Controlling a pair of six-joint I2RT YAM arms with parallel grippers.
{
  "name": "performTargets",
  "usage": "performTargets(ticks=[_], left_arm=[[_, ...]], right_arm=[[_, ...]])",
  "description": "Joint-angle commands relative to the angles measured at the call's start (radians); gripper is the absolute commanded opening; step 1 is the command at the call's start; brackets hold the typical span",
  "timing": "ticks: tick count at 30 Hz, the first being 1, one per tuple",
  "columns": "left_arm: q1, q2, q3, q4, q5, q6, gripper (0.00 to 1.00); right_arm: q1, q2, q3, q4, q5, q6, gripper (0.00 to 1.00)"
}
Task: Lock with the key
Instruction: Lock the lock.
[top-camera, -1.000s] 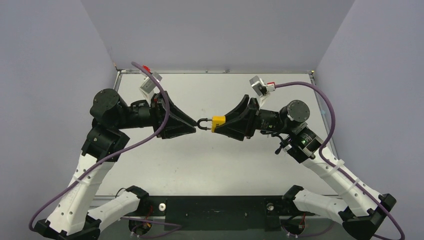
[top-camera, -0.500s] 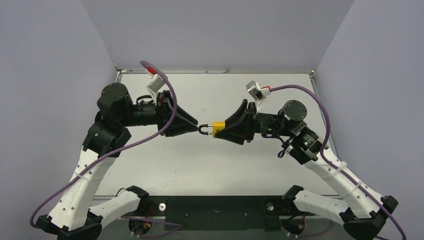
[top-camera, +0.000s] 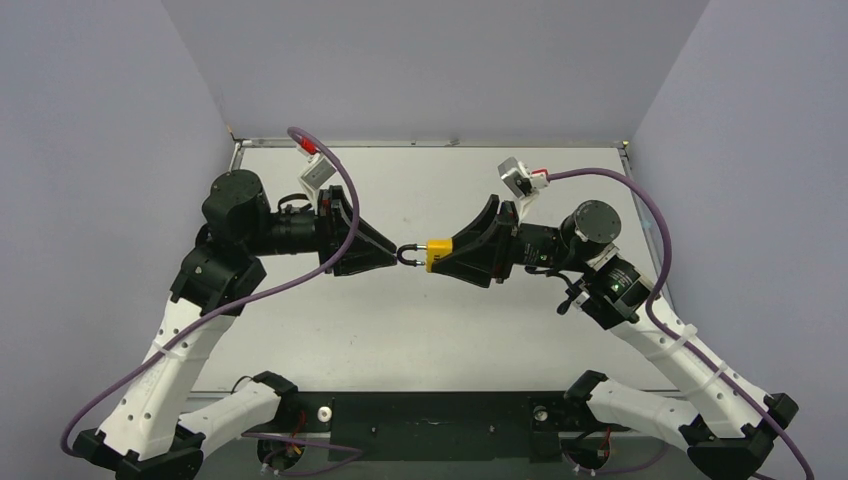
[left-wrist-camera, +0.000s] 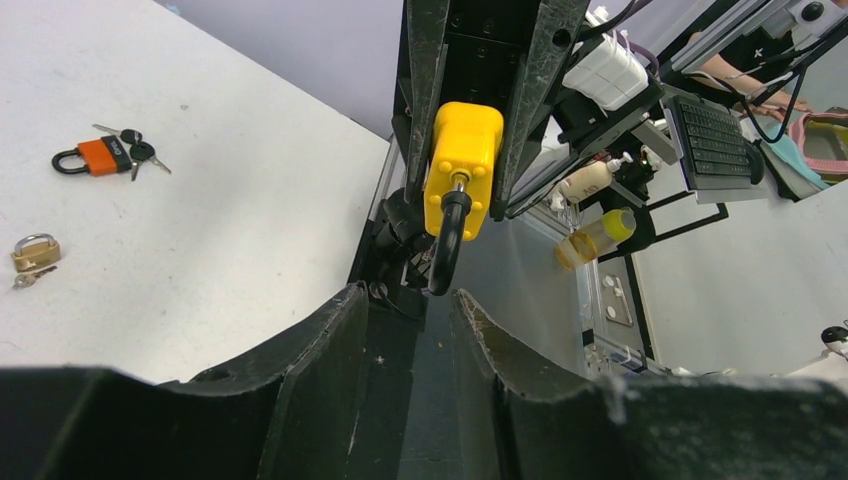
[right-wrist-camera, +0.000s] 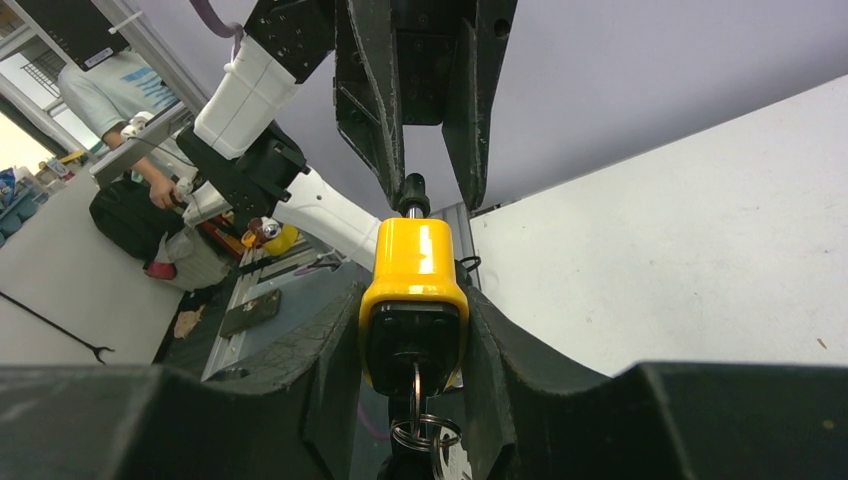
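A yellow padlock (top-camera: 437, 250) hangs in the air over the table's middle, with my right gripper (top-camera: 447, 254) shut on its body (right-wrist-camera: 413, 265). Its black shackle (top-camera: 408, 256) points left. A key (right-wrist-camera: 415, 385) sits in the keyhole on the underside, and a ring (right-wrist-camera: 425, 432) with another key dangles from it. My left gripper (top-camera: 393, 256) faces the padlock tip to tip. In the left wrist view its jaws (left-wrist-camera: 408, 293) stand slightly apart, and the shackle's bend (left-wrist-camera: 445, 245) is right at the gap's mouth, not clamped.
An orange padlock (left-wrist-camera: 97, 156) with keys and a small brass padlock (left-wrist-camera: 35, 251) lie on the white table (left-wrist-camera: 200, 230) in the left wrist view. Purple cables (top-camera: 335, 200) loop over both arms. Grey walls close in the table on three sides.
The left arm has rolled its wrist and brought its tips up against the shackle. The right gripper dipped a little with the padlock, then rose again.
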Motion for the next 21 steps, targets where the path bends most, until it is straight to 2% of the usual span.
performTargets(ticks=[1, 8, 16, 21], left_arm=[[0.002, -0.007, -0.016, 0.109, 0.027, -0.036, 0.34], [-0.002, -0.01, -0.044, 0.2, 0.044, -0.097, 0.32], [-0.008, -0.009, -0.055, 0.218, 0.049, -0.116, 0.08], [-0.017, -0.006, -0.06, 0.219, 0.042, -0.117, 0.01]], right_arm=[[0.016, 0.005, 0.057, 0.118, 0.018, 0.017, 0.0], [0.023, 0.013, 0.059, 0.118, 0.029, 0.014, 0.0], [0.023, 0.01, 0.055, 0.106, 0.041, 0.003, 0.0], [0.03, 0.015, 0.056, 0.103, 0.052, -0.002, 0.0]])
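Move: The left hand, fingers pointing right and part open, has the shackle of the yellow lock just off its tips: its middle is about 3 cm to the right, level fore and aft, and 1 cm above. The lock's body is roughly 7 cm to the right, also 1 cm above. From the right hand, which already holds the body, the shackle lies about 4 cm to the left, level otherwise. The left fingers shut on the shackle's bow after rising about 1 cm; the right keeps holding the body. ##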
